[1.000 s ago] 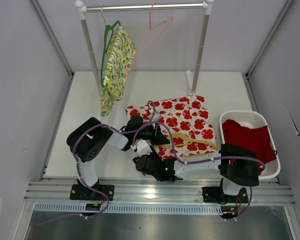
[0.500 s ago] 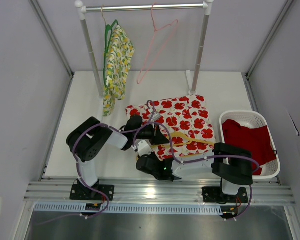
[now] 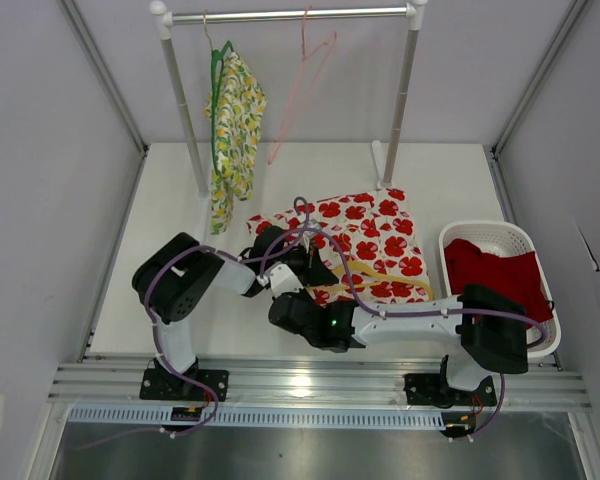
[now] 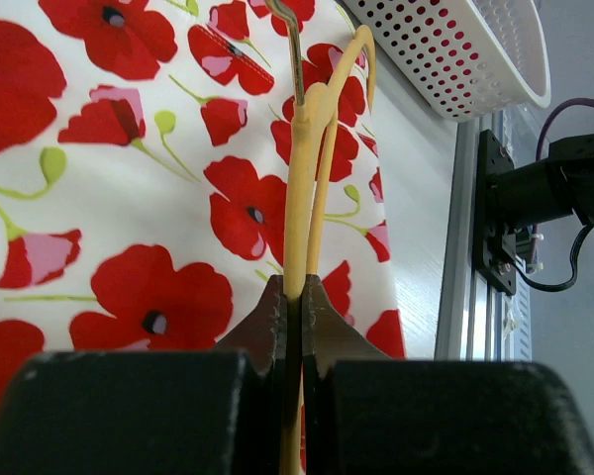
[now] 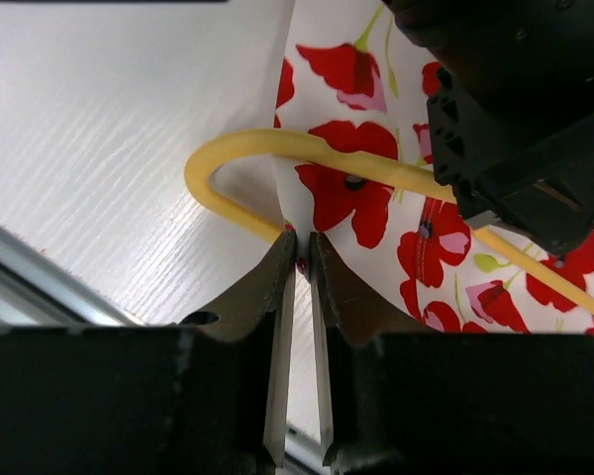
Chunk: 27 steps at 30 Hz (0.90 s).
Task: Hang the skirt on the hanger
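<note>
The skirt (image 3: 375, 225), white with red poppies, lies flat in the middle of the table. A yellow hanger (image 3: 380, 283) rests along its near edge. My left gripper (image 3: 305, 268) is shut on the hanger's bar (image 4: 299, 198), which runs away from the jaws over the skirt (image 4: 129, 198). My right gripper (image 3: 298, 300) sits just in front of it at the skirt's near left corner. In the right wrist view its jaws (image 5: 302, 247) pinch the skirt's edge (image 5: 376, 188) beside the hanger's curved end (image 5: 238, 148).
A clothes rack (image 3: 290, 15) stands at the back with a green hanger carrying a yellow floral garment (image 3: 232, 130) and a bare pink hanger (image 3: 300, 90). A white basket (image 3: 485, 232) holding red cloth (image 3: 495, 275) sits right of the skirt. The rail runs along the table's near edge.
My right gripper has closed on the skirt's edge and its arm has shifted. The skirt has slid slightly to the back left. The garments on the rack have swung a little.
</note>
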{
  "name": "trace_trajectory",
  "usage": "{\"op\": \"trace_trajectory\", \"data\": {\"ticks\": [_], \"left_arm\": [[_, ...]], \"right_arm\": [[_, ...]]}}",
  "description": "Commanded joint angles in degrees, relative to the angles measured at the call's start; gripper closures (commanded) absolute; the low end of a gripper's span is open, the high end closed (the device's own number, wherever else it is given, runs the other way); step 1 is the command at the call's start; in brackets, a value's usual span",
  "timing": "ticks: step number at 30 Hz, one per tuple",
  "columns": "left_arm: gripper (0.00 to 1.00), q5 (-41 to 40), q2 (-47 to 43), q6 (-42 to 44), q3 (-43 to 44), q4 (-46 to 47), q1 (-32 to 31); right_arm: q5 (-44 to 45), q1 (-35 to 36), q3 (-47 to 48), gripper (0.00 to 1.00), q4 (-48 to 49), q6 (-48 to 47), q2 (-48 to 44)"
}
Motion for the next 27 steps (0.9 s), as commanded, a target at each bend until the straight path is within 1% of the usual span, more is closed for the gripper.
{"op": "trace_trajectory", "data": {"ticks": [1,6,11,16,22,27], "left_arm": [[1.0,-3.6,-0.9,4.4,1.8,-2.3,1.2],[1.0,-4.2,-1.2,6.0,2.7,-5.5,1.7],[1.0,-4.9,-1.4,6.4,3.3,-6.6,1.7],[1.0,-7.2,-2.5,10.3,5.5,-13.3,1.7],[1.0,-7.5,-2.6,14.9,8.6,-21.0,1.7],[1.0,-7.9,-2.4,16.0,9.4,-22.6,1.7]], "right_arm": [[-0.9,0.2,4.6,0.84,-3.4,-1.8,-3.0],[-0.9,0.2,6.2,0.85,-5.5,-2.5,-3.4],[-1.4,0.0,7.5,0.85,-6.7,-3.2,-4.0],[-1.0,-0.5,10.0,0.85,-8.8,-4.3,-4.4],[-1.9,-2.2,13.8,0.85,-11.3,-6.5,-5.2],[-2.8,-3.7,14.7,0.85,-12.2,-7.3,-5.6]]}}
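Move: The right hand already pinches the skirt's raised near-left corner; the hanger's rounded left end, where this cloth is being worked, lies about 5 cm to its left, level fore and aft, and some 3 cm lower. The left gripper on the hanger is roughly 5 cm ahead and 8 cm right of the right hand. From the left hand the pinched corner is about 5 cm back, 8 cm left and 2 cm higher; the hanger's right end is some 23 cm right and 2 cm back. Still pinching the near-left corner of the skirt, the right hand pulls it upward beside the hanger's left end, climbing about 6.5 cm in all with a slower stretch early on, and eases some 2 cm forward over the last part. Meanwhile the left hand keeps its shut grip on the yellow hanger and carries it about 2.5 cm forward over the skirt, dipping slightly before rising again, while its right-pointing fingertips tip down by roughly 5 to 10 degrees. ##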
